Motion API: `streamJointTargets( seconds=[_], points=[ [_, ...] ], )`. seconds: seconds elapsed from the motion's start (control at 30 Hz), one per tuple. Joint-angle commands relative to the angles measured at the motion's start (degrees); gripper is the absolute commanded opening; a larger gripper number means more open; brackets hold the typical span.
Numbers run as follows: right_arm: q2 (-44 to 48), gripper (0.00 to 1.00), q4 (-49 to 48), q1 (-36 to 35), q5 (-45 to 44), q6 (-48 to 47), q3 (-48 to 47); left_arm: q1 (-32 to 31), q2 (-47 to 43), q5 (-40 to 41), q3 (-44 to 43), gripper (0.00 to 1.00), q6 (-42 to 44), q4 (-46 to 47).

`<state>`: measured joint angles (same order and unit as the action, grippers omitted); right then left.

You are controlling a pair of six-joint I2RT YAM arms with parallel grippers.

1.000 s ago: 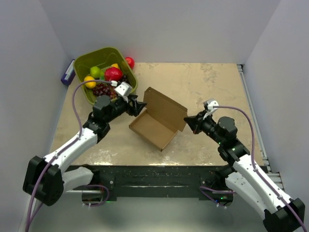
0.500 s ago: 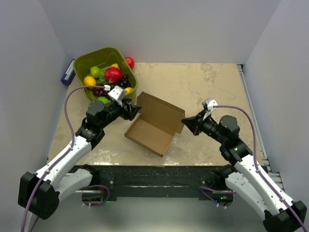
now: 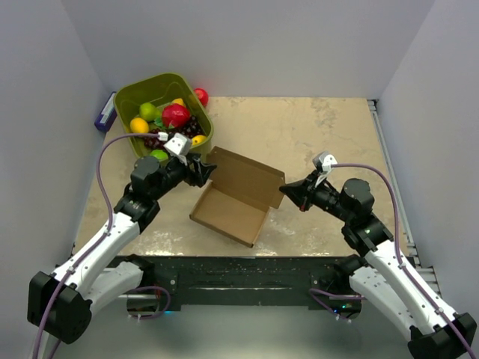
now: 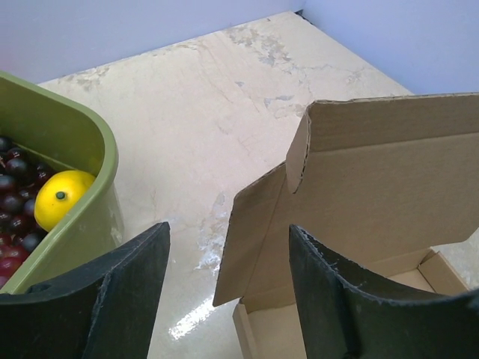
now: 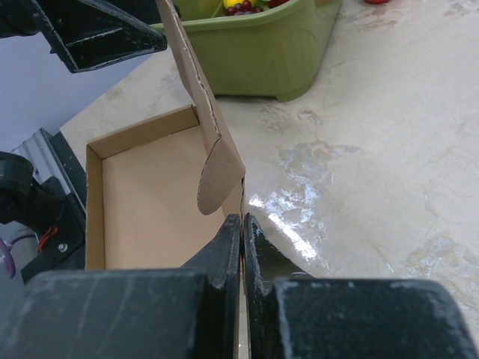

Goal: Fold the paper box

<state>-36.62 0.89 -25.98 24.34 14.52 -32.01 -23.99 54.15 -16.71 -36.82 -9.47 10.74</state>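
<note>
The paper box (image 3: 228, 212) lies in the middle of the table as a shallow brown tray with its lid (image 3: 247, 179) standing upright along the far side. My right gripper (image 3: 285, 192) is shut on the side flap at the lid's right end; the wrist view shows that flap pinched between the jaws of the right gripper (image 5: 242, 218), with a rounded flap (image 5: 218, 173) just ahead. My left gripper (image 3: 205, 170) is open at the lid's left end. In the left wrist view the side flap of the paper box (image 4: 251, 224) hangs between the spread jaws of the left gripper (image 4: 228, 233), untouched.
The olive-green bin (image 3: 126, 98) of fruit stands at the back left, close behind the left gripper, its wall (image 4: 88, 224) beside the left finger. A red ball (image 3: 201, 96) lies behind the bin and a purple item (image 3: 104, 114) to its left. Walls enclose the table.
The box has slid left and toward the near edge with the right gripper holding its right side flap. The left gripper has backed away left with it, staying open.
</note>
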Motion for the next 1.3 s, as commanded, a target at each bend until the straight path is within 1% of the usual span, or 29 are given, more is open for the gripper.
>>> streamJointTargets(
  seconds=[0.0,0.03,0.07,0.17,0.43,0.53,0.57,0.63,0.67,0.73,0.77,0.93,0.97,1.1,1.23,1.27],
  points=[
    [0.4,0.00,-1.1,0.0,2.4,0.2,-2.9,1.0,-1.5,-0.9,-1.5,0.67,-0.5,0.8],
    [0.3,0.00,-1.1,0.1,2.5,0.2,-2.9,1.0,-1.4,-1.5,-1.4,0.65,-0.5,1.0],
    [0.3,0.00,-1.1,0.1,2.4,0.2,-3.0,1.0,-1.3,-2.1,-1.4,0.60,-0.5,1.2],
    [0.3,0.00,-1.1,0.1,2.7,0.2,-2.9,1.0,-1.5,-4.1,-0.7,0.53,-0.6,2.6],
    [0.0,0.00,-1.1,0.1,3.3,0.2,-2.9,1.0,0.3,-7.6,-0.3,0.47,-0.9,5.1],
    [-0.1,0.00,-1.1,0.1,3.3,0.2,-2.9,1.0,0.3,-7.7,-0.1,0.40,-0.9,5.3],
    [-0.1,0.00,-1.1,0.1,3.2,0.1,-2.9,1.0,0.2,-7.7,0.0,0.35,-0.9,5.5],
    [-0.2,0.00,-1.1,0.1,3.1,0.1,-2.9,1.0,0.1,-8.1,0.3,0.29,-1.2,6.0],
    [-0.2,0.00,-1.1,0.0,2.9,0.1,-2.9,1.0,0.1,-8.2,0.4,0.23,-1.2,6.1],
    [-0.4,0.00,-1.1,0.1,2.5,0.1,-2.8,1.0,0.2,-8.6,0.8,0.17,-1.4,6.7],
    [-0.5,0.00,-1.1,0.1,2.1,0.1,-2.8,1.0,0.2,-8.8,0.8,0.12,-1.5,6.8],
    [-1.4,0.00,0.3,0.1,-2.2,-0.4,-3.2,1.0,1.7,-11.7,1.6,0.02,-3.0,9.6],
    [-1.7,0.00,0.6,0.1,-3.3,-0.5,-3.2,1.0,2.1,-12.3,1.7,0.00,-3.2,10.0],
    [-2.7,0.00,-0.5,0.0,-9.0,-0.8,-2.9,1.0,5.0,-13.3,2.9,0.00,-5.0,14.4],
    [-4.7,0.00,-3.8,-0.4,-17.1,-0.7,-2.4,-0.4,7.2,-10.8,5.1,0.00,-5.8,19.3],
    [-5.1,0.00,-5.6,-0.6,-20.0,-0.7,-2.2,-1.0,7.6,-8.8,5.2,0.00,-5.4,19.9]
  ],
)
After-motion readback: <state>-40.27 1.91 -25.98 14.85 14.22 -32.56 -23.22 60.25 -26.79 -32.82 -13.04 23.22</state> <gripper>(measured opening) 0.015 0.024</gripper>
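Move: Just off the left hand's open fingers is the lid's left edge: about 2 cm to the right, 1 cm back, at the same height. The tray's middle is some 9 cm back, 7 cm right and 11 cm below; the green bin sits roughly 17 cm ahead, 13 cm left and a little lower. From the right hand, already shut on the lid's right side, that left edge is about 7 cm ahead and 19 cm left, level. Closing from about two-thirds open to shut, the left hand pinches the lid's left edge while easing roughly 1.5 cm right, 1 cm back and up, then sinks about 2.5 cm and drifts further right, turning some 10 degrees clockwise. The right hand keeps its pinch, nearly still at first, then takes the lid's right side about 3 cm forward, down and rightward, turning 10 degrees clockwise. ##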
